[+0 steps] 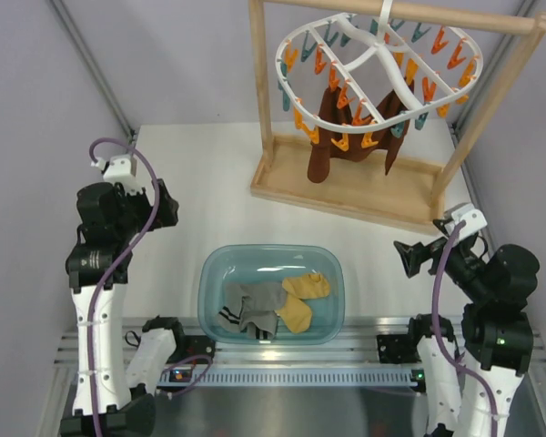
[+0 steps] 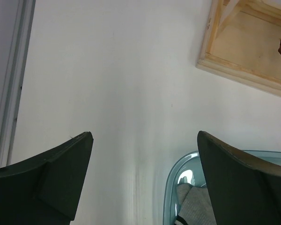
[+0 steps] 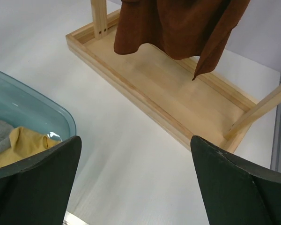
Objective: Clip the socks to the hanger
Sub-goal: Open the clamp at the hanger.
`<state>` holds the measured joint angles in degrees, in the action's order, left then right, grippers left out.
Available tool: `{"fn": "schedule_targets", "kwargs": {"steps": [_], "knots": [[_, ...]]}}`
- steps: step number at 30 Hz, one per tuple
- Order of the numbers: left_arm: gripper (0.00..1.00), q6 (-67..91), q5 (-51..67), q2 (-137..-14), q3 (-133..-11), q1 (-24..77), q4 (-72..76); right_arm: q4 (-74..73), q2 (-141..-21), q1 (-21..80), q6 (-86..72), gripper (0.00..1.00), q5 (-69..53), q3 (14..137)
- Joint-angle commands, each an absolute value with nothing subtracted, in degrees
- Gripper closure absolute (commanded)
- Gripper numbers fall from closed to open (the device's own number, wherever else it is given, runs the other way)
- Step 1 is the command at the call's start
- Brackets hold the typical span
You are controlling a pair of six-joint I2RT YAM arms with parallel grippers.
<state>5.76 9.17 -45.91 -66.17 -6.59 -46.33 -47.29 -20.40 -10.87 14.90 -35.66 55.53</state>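
The socks lie in a clear teal tub near the table's front: mustard-yellow socks on the right, grey socks with striped cuffs on the left. A grey sock and a yellow sock also show in the wrist views. The white oval hanger with orange and teal clips hangs from the wooden rack's top bar. My left gripper hovers left of the tub, open and empty. To the tub's right, my right gripper is also open and empty.
A wooden rack stands at the back right, its base a shallow tray. Long dark brown socks hang from the hanger's clips. Grey walls close in both sides.
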Motion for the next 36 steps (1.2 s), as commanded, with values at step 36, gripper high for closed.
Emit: {"fn": "schedule_targets", "kwargs": {"steps": [36], "knots": [[0.31,14.7,41.4,-80.3,-61.6,26.7,49.3,-22.1,-39.6,-6.8,6.3,0.02,-55.1,57.1]]}}
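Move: The middle yellow clamp on the hanger's near rim lies about 38 cm to the left hand's right, some 10 cm ahead and 12 cm above it. The leftmost near-rim yellow clamp is roughly 5 cm to the left of it and 3 cm farther out. The brown sock hangs about 5 cm right of the middle clamp, 7 cm beyond and 9 cm lower. From the right hand that middle clamp is some 18 cm left, 18 cm ahead and 11 cm up. Swing the left gripper some 29 cm to the right towards the yellow clamps at the hanger's near rim, gaining about 7 cm forward and 7 cm up. Turn it clockwise and tip it up on the way until it points mostly right, narrowing the fingers part way and touching nothing. Meanwhile ease the open right gripper forward and left towards the hanger, turning it a little counter-clockwise. ##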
